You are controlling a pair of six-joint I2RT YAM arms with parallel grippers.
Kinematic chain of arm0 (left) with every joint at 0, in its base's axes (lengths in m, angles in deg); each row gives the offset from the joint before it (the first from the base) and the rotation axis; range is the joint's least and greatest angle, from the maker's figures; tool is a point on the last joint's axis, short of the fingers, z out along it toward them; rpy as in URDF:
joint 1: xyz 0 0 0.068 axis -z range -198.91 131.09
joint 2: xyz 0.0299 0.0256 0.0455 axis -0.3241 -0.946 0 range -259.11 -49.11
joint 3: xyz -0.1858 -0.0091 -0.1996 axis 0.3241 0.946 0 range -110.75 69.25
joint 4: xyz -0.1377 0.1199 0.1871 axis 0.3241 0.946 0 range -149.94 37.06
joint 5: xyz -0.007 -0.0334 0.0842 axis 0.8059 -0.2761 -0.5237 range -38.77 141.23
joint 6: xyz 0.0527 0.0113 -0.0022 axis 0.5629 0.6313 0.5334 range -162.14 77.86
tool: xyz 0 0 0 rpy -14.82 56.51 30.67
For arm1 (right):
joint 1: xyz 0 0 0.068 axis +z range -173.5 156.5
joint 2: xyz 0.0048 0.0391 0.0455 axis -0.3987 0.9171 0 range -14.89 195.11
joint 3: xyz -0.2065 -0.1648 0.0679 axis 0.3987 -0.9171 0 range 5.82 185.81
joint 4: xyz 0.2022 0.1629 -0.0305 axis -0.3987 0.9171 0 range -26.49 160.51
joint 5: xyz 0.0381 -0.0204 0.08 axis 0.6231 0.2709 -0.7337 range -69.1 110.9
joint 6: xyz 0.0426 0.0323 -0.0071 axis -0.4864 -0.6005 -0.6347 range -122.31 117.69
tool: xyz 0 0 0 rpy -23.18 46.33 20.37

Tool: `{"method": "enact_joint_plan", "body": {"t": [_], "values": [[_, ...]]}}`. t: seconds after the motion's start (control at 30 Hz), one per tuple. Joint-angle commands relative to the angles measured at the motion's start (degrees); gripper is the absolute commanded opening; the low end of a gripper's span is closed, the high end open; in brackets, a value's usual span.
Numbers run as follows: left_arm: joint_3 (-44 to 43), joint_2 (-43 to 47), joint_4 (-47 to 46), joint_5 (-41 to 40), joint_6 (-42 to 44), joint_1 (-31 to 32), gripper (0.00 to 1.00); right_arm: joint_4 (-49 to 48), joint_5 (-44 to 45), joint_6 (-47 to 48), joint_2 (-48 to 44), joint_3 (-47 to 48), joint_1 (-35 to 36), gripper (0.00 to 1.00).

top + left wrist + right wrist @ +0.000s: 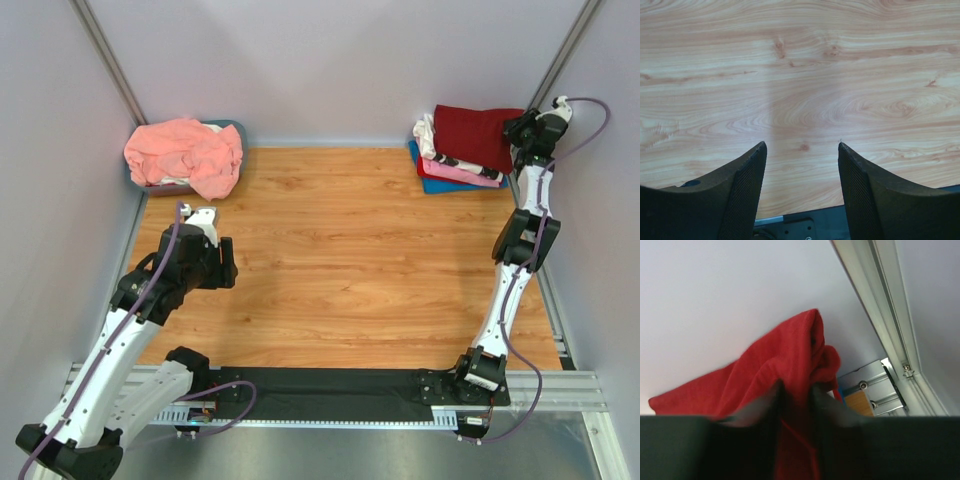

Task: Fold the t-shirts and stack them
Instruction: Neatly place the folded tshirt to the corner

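Observation:
A stack of folded t-shirts sits at the back right: the dark red t-shirt (478, 132) on top, then the white one with black print (455, 160), a pink one (452, 173) and a blue one (438, 186). My right gripper (522, 130) is at the stack's right edge. In the right wrist view its fingers (796, 387) stand narrowly apart with a raised fold of the dark red t-shirt (765, 365) between them. A crumpled salmon-pink t-shirt (185, 155) lies heaped at the back left. My left gripper (222, 265) (802, 145) hangs open and empty over bare wood.
The salmon-pink heap rests in a blue-grey bin (238, 128) in the back left corner. Pale walls with metal posts (110, 70) close in the wooden table (340, 260) on three sides. A black mat (330, 385) runs along the near edge.

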Motion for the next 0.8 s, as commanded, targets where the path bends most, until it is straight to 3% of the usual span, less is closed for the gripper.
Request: {"method": "enact_joint_plan", "body": {"t": [0.0,0.03,0.07,0.17,0.37,0.47,0.6,0.77], "values": [[-0.03,1.00,-0.70,-0.37,-0.69,-0.36,0.66,-5.58,4.77,0.61,-1.73,-4.44,-1.19,0.41],[-0.03,1.09,-0.78,-0.28,-0.69,-0.36,0.66,-5.41,4.15,0.43,-2.35,-5.24,-1.19,0.65],[-0.03,1.35,-0.87,-0.20,-0.69,-0.36,0.66,-5.14,4.15,0.35,-2.96,-5.86,-1.19,0.74],[0.05,2.14,-0.96,-0.11,-0.60,-0.36,0.66,-3.04,4.59,1.04,-6.03,-8.50,-1.19,0.90],[0.23,3.64,-1.22,0.33,-0.51,-0.36,0.66,0.48,11.17,-0.61,-17.02,-19.56,-2.15,0.93],[0.14,4.17,-1.14,0.33,-0.42,-0.36,0.66,1.71,9.08,-5.01,-22.03,-23.79,-4.17,0.94],[0.41,5.57,-1.31,0.33,-0.60,-0.36,0.66,10.30,9.51,-5.37,-27.73,-24.67,-5.14,0.92],[0.49,6.81,-1.58,0.68,-0.42,-0.36,0.66,7.26,4.25,-5.10,-35.47,-33.27,-4.53,0.91]]}}
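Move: My right hand still has the right edge of the dark-red folded t-shirt between its barely parted fingers; the shirt's middle is some 12 cm to the left, 4 cm back and about 5 cm below. Beneath it, the white patterned shirt's middle is about 15 cm left, 5 cm back and 8 cm down, with the pink shirt lower, roughly 16 cm left and 7 cm back. From my left hand the dark-red shirt is about 46 cm ahead, 72 cm right, 10 cm lower. I let go of the dark-red shirt's right edge, spreading my right fingers wide while that hand sinks about 4 cm beside the stack. Then I draw it back towards my base, some 9 cm in all, and soon climb as well, ending above where I started, with my fingers tipped about 10 degrees farther down. My empty left hand eases up by a couple of centimetres. ##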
